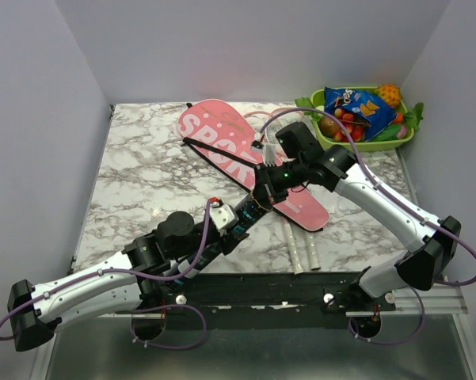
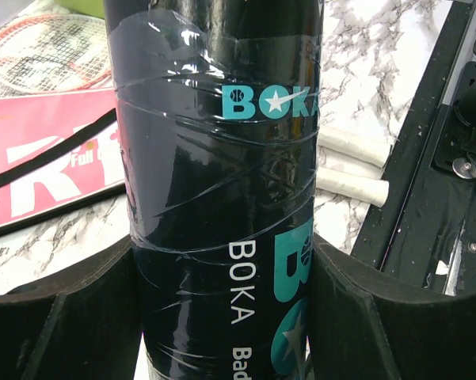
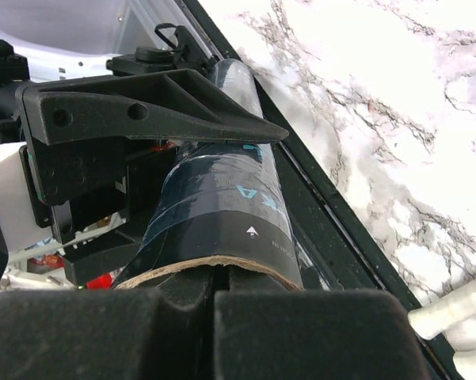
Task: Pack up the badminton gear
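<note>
My left gripper (image 2: 226, 273) is shut on the dark tube (image 2: 214, 142), which carries teal "BOKA" lettering and stands up between the two black fingers (image 2: 71, 313). In the top view the tube (image 1: 249, 212) hangs above the table's front middle. My right gripper (image 3: 220, 289) is shut, its tips pressed together at the tube's cardboard mouth (image 3: 214, 265); I cannot see anything between them. Behind lies the pink racket bag (image 1: 222, 142) with its black strap. A pink racket head (image 2: 39, 55) shows past the bag's edge, and two white handles (image 1: 301, 252) lie near the front edge. No shuttlecocks show.
A green tray (image 1: 366, 146) of fruit and snacks stands at the back right corner. The black mounting rail (image 1: 301, 285) runs along the table's near edge, just below the racket handles. White walls close in the table on three sides.
</note>
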`<state>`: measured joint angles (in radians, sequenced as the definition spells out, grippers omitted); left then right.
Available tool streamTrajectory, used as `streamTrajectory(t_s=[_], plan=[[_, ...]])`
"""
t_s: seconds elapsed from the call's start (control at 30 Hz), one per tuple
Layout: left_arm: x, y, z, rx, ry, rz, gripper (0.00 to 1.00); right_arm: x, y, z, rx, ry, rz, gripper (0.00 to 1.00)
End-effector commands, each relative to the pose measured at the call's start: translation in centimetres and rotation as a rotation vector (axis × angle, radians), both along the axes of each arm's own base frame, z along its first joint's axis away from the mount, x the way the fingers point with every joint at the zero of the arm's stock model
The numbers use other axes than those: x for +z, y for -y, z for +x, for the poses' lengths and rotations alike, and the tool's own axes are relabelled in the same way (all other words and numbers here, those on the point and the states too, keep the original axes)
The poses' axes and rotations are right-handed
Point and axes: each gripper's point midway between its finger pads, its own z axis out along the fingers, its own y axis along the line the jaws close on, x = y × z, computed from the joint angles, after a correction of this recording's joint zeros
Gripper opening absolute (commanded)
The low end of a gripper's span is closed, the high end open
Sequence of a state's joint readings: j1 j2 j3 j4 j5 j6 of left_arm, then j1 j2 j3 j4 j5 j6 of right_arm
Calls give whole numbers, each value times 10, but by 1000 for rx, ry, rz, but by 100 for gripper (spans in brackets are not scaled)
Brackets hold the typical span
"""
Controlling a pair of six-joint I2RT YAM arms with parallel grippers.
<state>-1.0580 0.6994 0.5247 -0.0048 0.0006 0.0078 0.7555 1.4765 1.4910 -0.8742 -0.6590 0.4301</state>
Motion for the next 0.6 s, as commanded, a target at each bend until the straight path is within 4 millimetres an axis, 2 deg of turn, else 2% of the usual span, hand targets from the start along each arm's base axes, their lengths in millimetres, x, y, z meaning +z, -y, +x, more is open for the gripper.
streamTrajectory(t_s=[0.0, 0.07, 0.1, 0.2, 0.3, 0.37, 0.57], plan=[[24, 6, 5, 6, 60, -80, 0, -2, -7, -22, 54, -74, 14, 13], [23, 6, 4, 4, 55, -80, 0, 0, -5, -18, 38, -46, 1, 22], [21, 6, 4, 4, 50, -74, 0, 2, -2, -13, 10, -21, -23, 30], [17, 4, 3, 5, 40, -69, 0, 14, 5, -1, -33, 16, -30, 42], [12, 2, 2, 8, 34, -64, 0, 22, 17, 10, -86, 52, -60, 45], [8, 1, 1, 7, 28, -55, 0, 33, 29, 25, -133, 97, -69, 48], [-1, 1, 1, 4, 18, -41, 0, 43, 83, 64, -341, 147, -149, 51]])
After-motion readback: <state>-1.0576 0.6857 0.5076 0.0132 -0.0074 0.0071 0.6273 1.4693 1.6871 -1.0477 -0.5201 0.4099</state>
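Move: The right hand's shut fingertips are inside the tube's mouth, its rim centre some 2 cm to their right and 2 cm higher. The shuttlecock still on the table lies about 12 cm ahead, hardly to either side, roughly 22 cm below; the white racket handles are about 14 cm right and 2 cm ahead, the pink bag's middle nearly 30 cm straight ahead. From the left hand, gripping the tube, that shuttlecock is some 13 cm ahead, 7 cm right, 17 cm down. Forward, to the right and up in about equal parts, some 7 cm in all, the right hand backs out of the tube's mouth, slowly at first and then quickly. Its fingers begin spreading before it leaves and end about half open, while the wrist swings roughly 10 degrees clockwise. The left hand stays put and keeps its grip round the tube. ##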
